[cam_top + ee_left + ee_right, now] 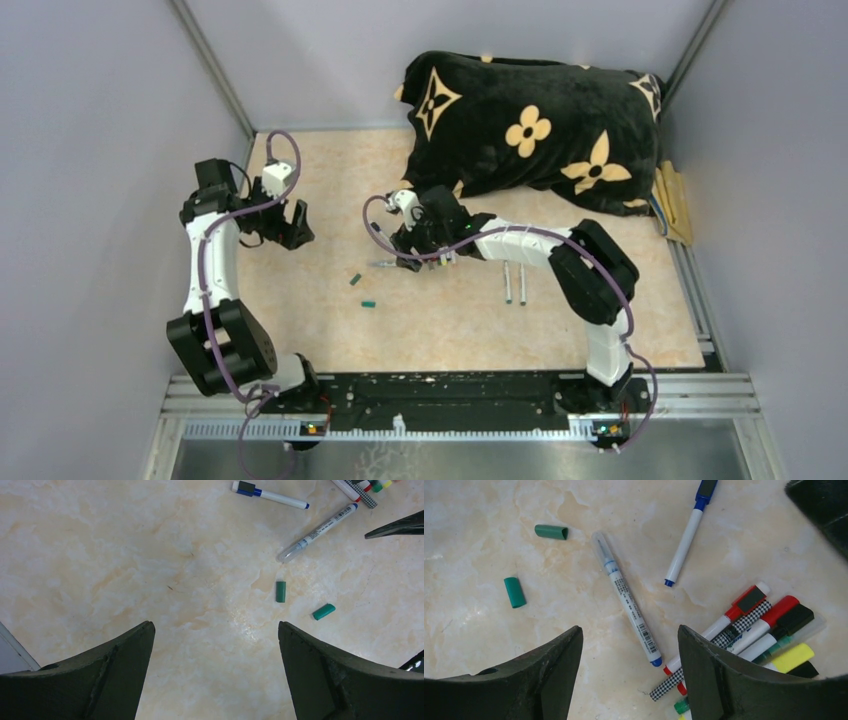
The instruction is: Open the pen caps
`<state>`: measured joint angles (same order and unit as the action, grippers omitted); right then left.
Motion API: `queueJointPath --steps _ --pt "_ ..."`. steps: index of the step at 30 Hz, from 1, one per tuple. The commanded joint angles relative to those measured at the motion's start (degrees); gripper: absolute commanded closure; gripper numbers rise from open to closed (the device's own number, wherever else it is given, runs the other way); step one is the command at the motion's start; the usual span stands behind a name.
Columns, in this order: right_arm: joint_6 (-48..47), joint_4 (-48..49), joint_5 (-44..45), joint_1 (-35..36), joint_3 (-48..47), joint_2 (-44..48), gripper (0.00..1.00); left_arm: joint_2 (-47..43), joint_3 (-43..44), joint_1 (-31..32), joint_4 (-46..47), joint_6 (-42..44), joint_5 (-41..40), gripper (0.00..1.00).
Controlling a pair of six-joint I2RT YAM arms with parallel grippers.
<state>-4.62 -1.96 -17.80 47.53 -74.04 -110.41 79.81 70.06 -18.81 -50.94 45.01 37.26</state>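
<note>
Two loose green pen caps point(551, 531) point(514, 592) lie on the marble tabletop; the overhead view shows them as caps point(355, 279) point(368, 302) between the arms. A pen with a clear cap and a blue end point(626, 597) lies below my right gripper point(630, 635), which is open and holds nothing. A blue-capped white pen point(686, 540) lies beyond it. A bundle of pens point(764, 625) with red, black, yellow and green ends sits by the right finger. My left gripper point(215, 630) hangs wide open over bare table, left of the green caps point(281, 591) point(324, 611).
A black flower-patterned pillow point(530, 130) fills the back right. Two more pens point(514, 284) lie side by side under the right forearm. A yellow cloth point(675, 205) sits at the right edge. Grey walls enclose the table on three sides.
</note>
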Motion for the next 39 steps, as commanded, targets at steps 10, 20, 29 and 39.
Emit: queueJointPath --steps 10,20,29,39 --pt "-6.31 -3.5 2.08 2.83 -7.04 -8.83 0.36 -4.32 0.35 -0.63 -3.55 0.84 3.23 0.01" --pt "-6.4 0.3 5.94 3.38 -0.4 -7.15 0.53 -5.65 1.2 -0.65 -4.86 0.79 7.95 0.01" --pt "-4.51 5.56 7.9 6.21 7.02 -3.68 0.95 -4.44 0.47 -0.68 -4.81 1.72 8.81 0.01" --pt "1.03 8.32 4.91 5.46 9.77 3.58 1.0 -4.6 -4.14 -0.58 -10.52 16.61 14.31 0.01"
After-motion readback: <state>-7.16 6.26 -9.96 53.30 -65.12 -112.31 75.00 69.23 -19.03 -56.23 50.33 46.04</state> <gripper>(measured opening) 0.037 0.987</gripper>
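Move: The clear-capped pen lies almost crosswise, about 6 cm below my right hand, its middle some 5 cm to the left and about level fore-and-aft; its blue butt end is nearest me. From that hand, the blue marker is about 7 cm ahead and 8 cm left, the row of markers 6 cm ahead and 4 cm right, and the nearer loose green cap 5 cm back and 15 cm left. From my left hand, the pen is roughly 21 cm right, 3 cm back and 15 cm below. I sink my open right hand about 5 cm, edging slightly left, onto the blue-ended half of the clear-capped pen. Staying low, I shut the fingers and pinch the barrel near its butt while drawing back some 3 cm. My left hand, open and empty, eases a few centimetres right, back and up. ##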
